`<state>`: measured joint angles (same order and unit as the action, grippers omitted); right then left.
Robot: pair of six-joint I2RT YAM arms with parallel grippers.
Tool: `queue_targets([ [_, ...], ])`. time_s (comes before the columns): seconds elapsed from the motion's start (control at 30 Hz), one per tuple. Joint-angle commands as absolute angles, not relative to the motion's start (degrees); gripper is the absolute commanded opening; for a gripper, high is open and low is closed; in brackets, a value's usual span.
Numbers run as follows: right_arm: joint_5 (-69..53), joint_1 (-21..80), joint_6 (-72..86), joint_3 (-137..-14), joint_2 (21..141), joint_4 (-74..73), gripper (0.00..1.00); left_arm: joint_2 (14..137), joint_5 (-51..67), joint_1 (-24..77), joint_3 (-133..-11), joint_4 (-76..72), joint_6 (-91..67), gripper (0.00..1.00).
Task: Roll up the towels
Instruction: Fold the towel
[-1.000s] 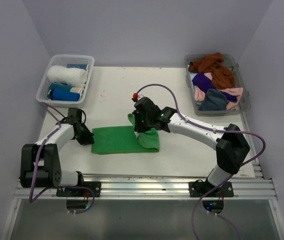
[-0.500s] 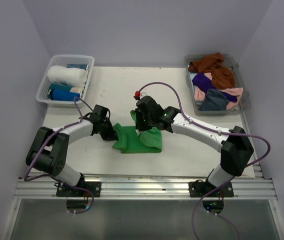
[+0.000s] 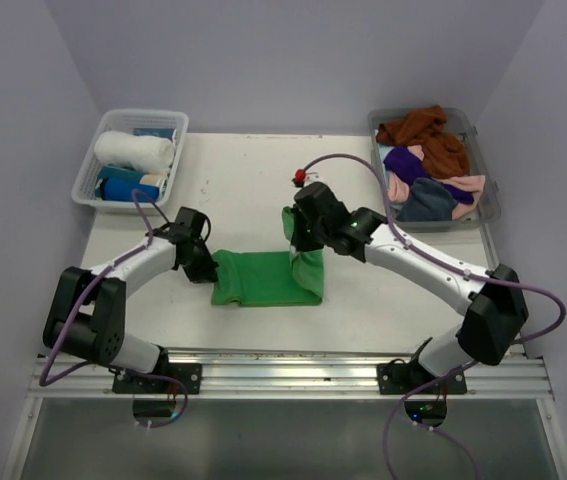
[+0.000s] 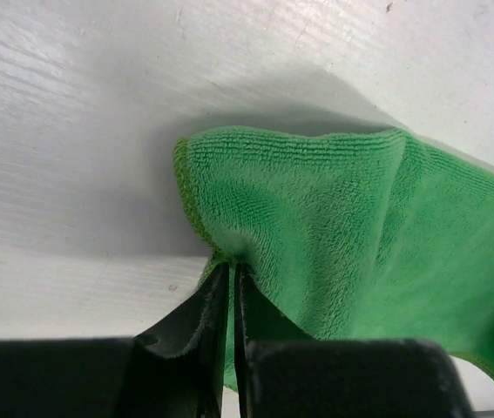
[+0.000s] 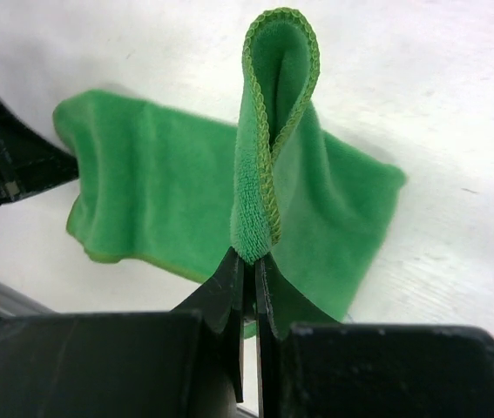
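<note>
A bright green towel [image 3: 263,278] lies mid-table, partly folded. My left gripper [image 3: 206,268] is shut on its left edge, low over the table; the left wrist view shows the green towel [image 4: 334,226] pinched at the tips of the left gripper [image 4: 232,268]. My right gripper [image 3: 301,243] is shut on the right end and holds it up off the table. In the right wrist view a looped hem of the green towel [image 5: 268,131] stands up out of the right gripper [image 5: 251,257]. More towels, rust-brown [image 3: 425,130], purple [image 3: 403,160], pink [image 3: 400,187] and grey [image 3: 425,203], lie heaped at the back right.
A clear plastic tub [image 3: 443,225] at the back right holds the loose towels. A white slotted basket [image 3: 91,160] at the back left holds a rolled white towel [image 3: 133,150] and a blue one [image 3: 128,188]. Grey walls close in the table on three sides.
The left gripper came in from the left to the towel's left edge and pushed it right. The right gripper moved right with its end, and the towel is still slack between them.
</note>
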<state>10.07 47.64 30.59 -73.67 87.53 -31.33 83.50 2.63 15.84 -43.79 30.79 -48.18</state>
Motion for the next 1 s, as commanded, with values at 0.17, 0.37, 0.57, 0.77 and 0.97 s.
queue_targets([
  [0.17,16.25,36.75,29.36,-67.07,74.37,-35.24,0.00,83.93,-0.71,15.64,-47.20,32.70,-45.26,0.10],
  [0.37,18.98,29.02,27.60,-61.62,66.98,-38.49,0.00,84.11,-0.35,15.64,-48.34,32.96,-44.56,0.10],
  [0.57,19.60,22.69,25.49,-58.27,63.99,-39.46,0.00,84.29,1.67,15.82,-49.48,32.78,-43.77,0.10],
  [0.77,19.07,18.20,23.21,-58.09,62.93,-39.64,0.00,84.55,3.16,16.00,-49.75,32.61,-43.42,0.10],
  [0.97,17.94,16.70,22.41,-58.97,62.14,-39.99,0.00,85.51,3.08,16.00,-49.75,32.52,-42.72,0.10],
])
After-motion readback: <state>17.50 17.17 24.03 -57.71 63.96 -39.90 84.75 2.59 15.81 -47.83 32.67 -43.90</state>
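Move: The right hand already grips an end of the green towel, lifted well off the table. The towel's middle lies about 6 cm back, 5 cm left and 16 cm below it. The grey bin on that side is some 19 cm ahead, 34 cm right and 12 cm lower, and the dark blue towel in it about 11 cm ahead and 32 cm right. From the left hand, at the towel's left end, the towel's middle is about 14 cm right, 1 cm back and 2 cm lower. Still pinching the raised towel end, the right hand draws it about 25 cm to the right, fast at first and then easing, towards the near left corner of the grey bin. On the way it arcs a couple of centimetres up and back down, while the wrist turns some 30 degrees clockwise. The left hand keeps its closed fingers at the towel's left edge, rising only slightly. ##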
